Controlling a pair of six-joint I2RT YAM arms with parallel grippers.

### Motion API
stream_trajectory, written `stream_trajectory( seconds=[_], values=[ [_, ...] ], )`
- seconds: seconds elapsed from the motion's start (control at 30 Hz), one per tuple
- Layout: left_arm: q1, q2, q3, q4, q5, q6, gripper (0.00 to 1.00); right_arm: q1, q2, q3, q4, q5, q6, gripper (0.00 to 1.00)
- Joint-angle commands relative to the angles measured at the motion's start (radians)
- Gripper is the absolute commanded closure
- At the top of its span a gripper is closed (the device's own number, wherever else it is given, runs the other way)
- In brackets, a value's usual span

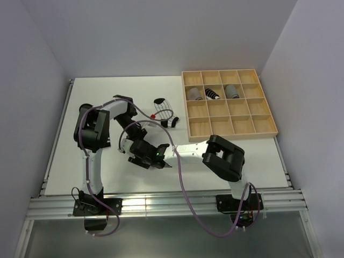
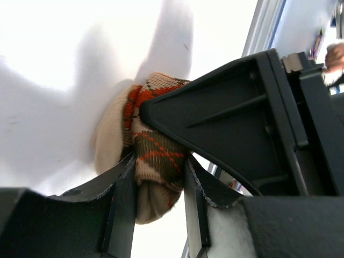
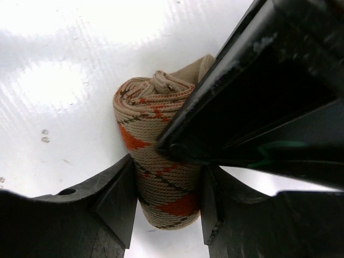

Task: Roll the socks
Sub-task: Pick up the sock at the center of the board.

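Note:
A brown-orange diamond-pattern sock (image 3: 142, 113), rolled into a thick bundle, sits on the white table between both grippers. My right gripper (image 3: 166, 173) is shut on it, with a finger pressed to each side of the roll. From the other side my left gripper (image 2: 159, 172) is also shut on the sock (image 2: 161, 153), its pads squeezing the fabric. In the top view the two grippers (image 1: 141, 146) (image 1: 146, 159) meet at the table's middle and hide the sock. A white sock with thin black stripes (image 1: 161, 104) and a black toe (image 1: 173, 122) lies flat behind them.
The light wooden grid tray (image 1: 266, 128) stands at the back right. Three rolled socks sit in its second row: grey (image 1: 194, 94), black with white stripes (image 1: 212, 93) and grey (image 1: 231, 90). A purple cable loops over the table in front of the grippers.

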Motion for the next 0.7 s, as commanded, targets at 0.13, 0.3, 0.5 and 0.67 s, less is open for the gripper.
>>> stream_trajectory(
  seconds=[0.13, 0.3, 0.5, 0.67],
  values=[
    [0.104, -0.065, 0.154, 0.108, 0.130, -0.108, 0.60, -0.043, 0.051, 0.019, -0.145, -0.258, 0.076, 0.74],
    [0.161, -0.099, 0.151, 0.240, 0.124, -0.288, 0.60, -0.079, 0.093, 0.052, -0.178, -0.301, 0.115, 0.75],
    [0.224, -0.223, 0.044, 0.435, 0.078, -0.407, 0.61, -0.167, 0.120, 0.084, -0.206, -0.341, 0.182, 0.80],
    [0.233, -0.299, -0.019, 0.478, 0.087, -0.430, 0.64, -0.244, 0.137, 0.102, -0.223, -0.445, 0.254, 0.80]
  ],
)
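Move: The rolled patterned sock is still in the right gripper's fingers, its middle about 1 cm ahead of and 1 cm left of that hand point. It also sits right at the left fingertips, level fore-and-aft and sideways, roughly 1 cm below. From the left hand, the black sock lies about 9 cm ahead and 16 cm left, the black-toed striped sock some 16 cm ahead and 12 cm right, both about 4 cm lower. Draw the left gripper off the rolled sock, fingers kept part open, about 12 cm forward while rising some 6 cm and drifting slightly left late on; swing its fingers counter-clockwise and steeper. Keep the right gripper's pinch on the sock and ease it 2 cm forward at the same height, tilting some 25 degrees so the fingers lose their forward lean and point left and down. ##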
